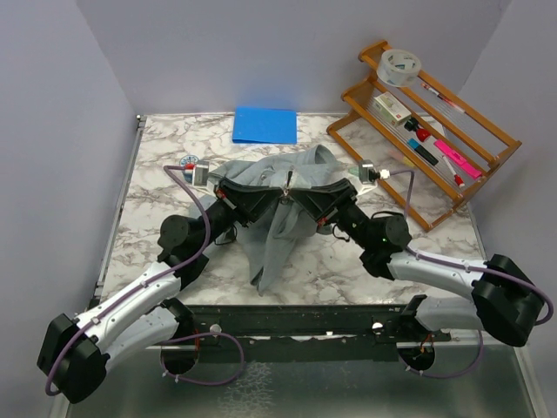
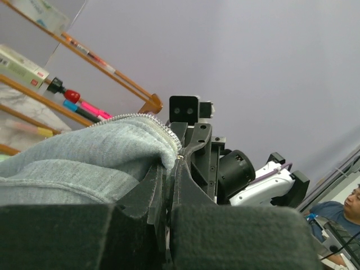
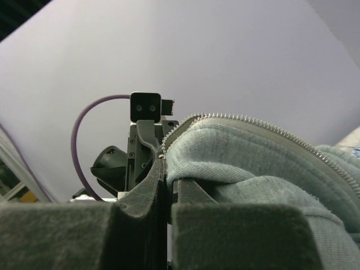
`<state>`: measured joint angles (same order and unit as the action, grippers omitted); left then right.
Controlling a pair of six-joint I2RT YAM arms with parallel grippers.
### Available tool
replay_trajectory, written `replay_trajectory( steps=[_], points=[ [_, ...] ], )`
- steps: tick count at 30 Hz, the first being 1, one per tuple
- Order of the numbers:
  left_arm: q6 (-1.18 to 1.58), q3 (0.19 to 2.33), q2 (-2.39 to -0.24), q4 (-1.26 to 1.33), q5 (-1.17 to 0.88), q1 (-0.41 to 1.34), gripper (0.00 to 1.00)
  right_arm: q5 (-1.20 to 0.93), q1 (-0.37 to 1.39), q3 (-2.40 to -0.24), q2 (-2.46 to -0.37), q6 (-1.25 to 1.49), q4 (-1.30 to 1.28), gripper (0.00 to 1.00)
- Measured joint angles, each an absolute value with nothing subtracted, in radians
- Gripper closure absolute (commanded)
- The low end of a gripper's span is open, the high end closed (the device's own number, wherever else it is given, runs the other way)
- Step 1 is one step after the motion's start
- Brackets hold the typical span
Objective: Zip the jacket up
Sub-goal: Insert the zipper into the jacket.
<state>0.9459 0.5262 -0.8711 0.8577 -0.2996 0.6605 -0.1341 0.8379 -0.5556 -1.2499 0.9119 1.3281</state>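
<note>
The light grey jacket (image 1: 280, 228) is lifted off the marble table in the middle, and its lower part hangs down toward the near edge. Both grippers meet at its raised front opening, facing each other. My left gripper (image 1: 268, 193) is shut on the jacket's zipper edge (image 2: 147, 119), and grey fleece (image 2: 84, 160) bulges to the left of its fingers (image 2: 147, 194). My right gripper (image 1: 302, 197) is shut on the opposite zipper edge (image 3: 253, 121), with fleece (image 3: 247, 163) piled to the right of its fingers (image 3: 147, 188). A small metal zipper piece (image 1: 285, 185) dangles between them.
A flat blue pad (image 1: 265, 124) lies at the back of the table (image 1: 157, 218). A tilted wooden rack (image 1: 452, 148) at the back right holds a tape roll (image 1: 400, 64), markers and a box. A small round object (image 1: 189, 162) sits at the left. A person (image 2: 344, 208) appears beyond the table.
</note>
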Motion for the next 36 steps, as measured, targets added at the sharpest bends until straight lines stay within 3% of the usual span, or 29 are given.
replay_trajectory(
  steps=[12,26,28,33,36],
  points=[
    [0.905,0.332,-0.939,0.795,-0.311,0.699,1.0,-0.011,0.849,-0.315,-1.15,0.87,1.108,1.0],
    [0.867,0.199,-1.052,0.85,-0.187,0.786,1.0,0.012,0.856,-0.227,-1.272,0.905,1.089,0.99],
    [0.867,0.197,-1.053,0.85,-0.185,0.787,1.0,0.007,0.855,-0.229,-1.272,0.902,1.076,0.92],
    [0.867,0.193,-1.066,0.845,-0.185,0.788,1.0,-0.006,0.846,-0.253,-1.224,0.871,0.967,0.62],
    [0.868,0.187,-1.068,0.837,-0.192,0.794,1.0,-0.007,0.831,-0.29,-1.144,0.839,0.833,0.56]
  ],
)
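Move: Both hands already hold the jacket's zipper front between them, high over the table's near part. The table spot beneath lies roughly 35 cm straight below each hand. The zipper slider sits about 1 cm to the right of the left hand's point and 2 cm to the left of the right hand's. From the left hand, the jacket body spreads some 20 cm ahead and 35 cm below; the blue folder lies about 45 cm ahead, 6 cm left. Keeping their pinch on the zipper front, both hands sink together towards the table, about 21 cm, fast at first and then easing off, with the fingers tipping some 30 degrees downward. Once low, the right hand opens to nearly half and lets go of the cloth, just starting to rise and draw to its right; the left stays shut at the slider. ##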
